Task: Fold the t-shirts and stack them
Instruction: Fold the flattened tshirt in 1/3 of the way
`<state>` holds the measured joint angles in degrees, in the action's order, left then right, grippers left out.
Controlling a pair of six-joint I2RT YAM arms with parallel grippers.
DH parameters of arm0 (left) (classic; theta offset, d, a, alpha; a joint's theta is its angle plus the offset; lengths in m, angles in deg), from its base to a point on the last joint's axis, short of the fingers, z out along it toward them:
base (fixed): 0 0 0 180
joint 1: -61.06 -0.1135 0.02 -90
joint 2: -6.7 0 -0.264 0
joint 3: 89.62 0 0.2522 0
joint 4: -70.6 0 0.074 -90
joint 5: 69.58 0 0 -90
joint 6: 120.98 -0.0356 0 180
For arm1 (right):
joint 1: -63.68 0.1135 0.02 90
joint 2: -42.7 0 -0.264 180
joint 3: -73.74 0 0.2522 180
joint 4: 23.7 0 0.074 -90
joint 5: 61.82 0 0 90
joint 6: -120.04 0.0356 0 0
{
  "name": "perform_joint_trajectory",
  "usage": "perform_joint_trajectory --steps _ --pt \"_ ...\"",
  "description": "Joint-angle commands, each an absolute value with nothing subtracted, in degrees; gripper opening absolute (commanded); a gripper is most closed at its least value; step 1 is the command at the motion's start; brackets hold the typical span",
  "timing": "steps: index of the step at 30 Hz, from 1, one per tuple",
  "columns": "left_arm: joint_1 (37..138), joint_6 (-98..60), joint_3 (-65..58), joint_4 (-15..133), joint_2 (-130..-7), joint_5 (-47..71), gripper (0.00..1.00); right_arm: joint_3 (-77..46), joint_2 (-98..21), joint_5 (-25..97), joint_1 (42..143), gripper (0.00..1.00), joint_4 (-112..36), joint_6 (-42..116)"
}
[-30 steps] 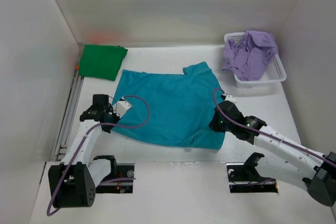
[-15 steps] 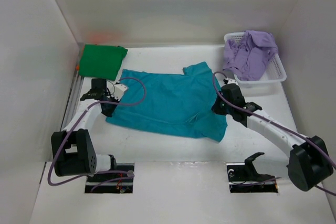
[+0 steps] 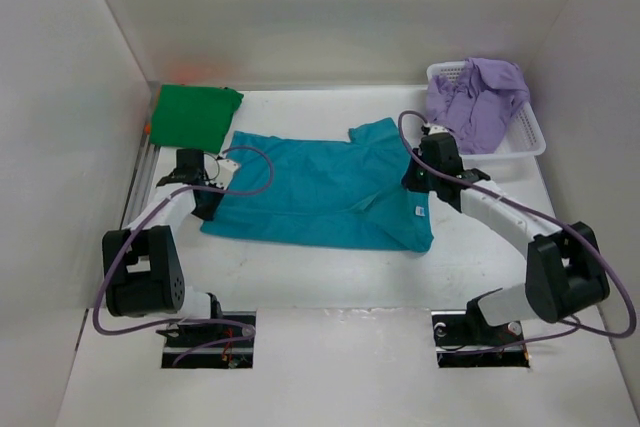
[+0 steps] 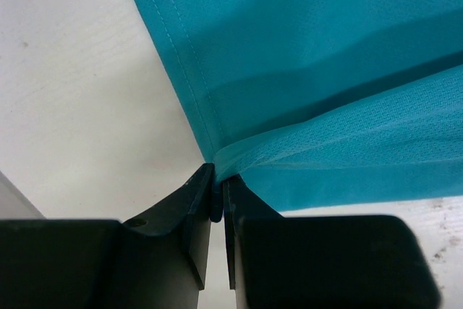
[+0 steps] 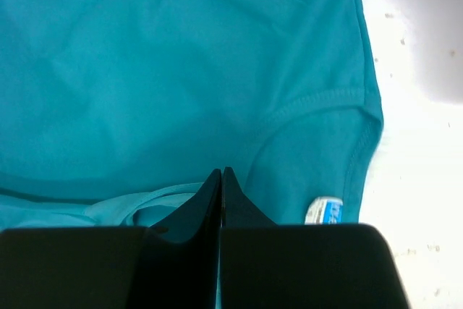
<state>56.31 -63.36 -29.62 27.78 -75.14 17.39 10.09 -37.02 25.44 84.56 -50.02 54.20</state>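
Note:
The teal t-shirt [image 3: 320, 192] lies mid-table, its near half folded over toward the far side. My left gripper [image 3: 210, 202] is shut on its left edge; in the left wrist view the teal cloth [image 4: 325, 48] is pinched between the jaws of that gripper [image 4: 217, 193]. My right gripper [image 3: 412, 182] is shut at the shirt's right side, over the collar area. In the right wrist view its closed tips [image 5: 221, 175] are above teal fabric [image 5: 145, 70] beside a white label [image 5: 323, 210]. The dark green t-shirt [image 3: 195, 115] lies folded at the far left. The lavender t-shirt [image 3: 475, 97] is heaped in the basket.
The white lattice basket [image 3: 500, 152] stands at the far right by the wall. A sliver of orange [image 3: 147, 128] shows at the green shirt's left edge. White walls close in the left, back and right sides.
Both grippers carried the teal shirt's near edge away from the bases toward the far side, folding it over itself. The shirt now looks narrower front to back.

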Motion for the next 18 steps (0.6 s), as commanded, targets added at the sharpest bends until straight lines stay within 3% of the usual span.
perform_joint_trajectory --steps 1,5,8,10,15,18 --pt "56.3 -61.8 -29.5 31.0 -76.1 18.4 0.1 6.2 -40.3 27.4 83.8 0.0 -46.9 50.9" --pt "56.7 -61.3 -28.6 31.1 -77.4 18.7 0.17 3.7 -44.5 28.8 83.2 0.04 -48.0 49.6" --pt "56.8 -60.8 -27.5 31.3 -78.5 20.0 0.26 2.4 -46.9 28.9 82.9 0.27 -49.0 49.3" --pt "56.7 -60.3 -26.6 31.1 -79.3 21.4 0.35 2.3 -46.3 27.8 82.6 0.38 -49.8 50.1" --pt "53.5 -60.2 -25.9 26.7 -77.2 19.7 0.53 8.3 -33.4 21.8 82.4 0.51 -53.2 57.1" --pt "52.8 -60.2 -26.2 23.1 -76.8 16.2 0.55 14.4 -25.7 21.3 82.7 0.54 -59.5 62.8"
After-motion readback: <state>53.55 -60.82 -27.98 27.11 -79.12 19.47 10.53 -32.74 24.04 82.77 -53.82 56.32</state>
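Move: The left hand's pinched blue edge goes onto the t-shirt roughly 2 cm straight below; the green t-shirt lies about 24 cm ahead and 3 left. The right hand's edge belongs some 2 cm ahead, level sideways, and 5 below. From the right hand, the white tag lies about 5 cm back and 3 right, while the basket's middle is roughly 17 ahead and 18 right. Both hands lower the fold edge, open and release it; the right then rises about 4 cm, backing off. ##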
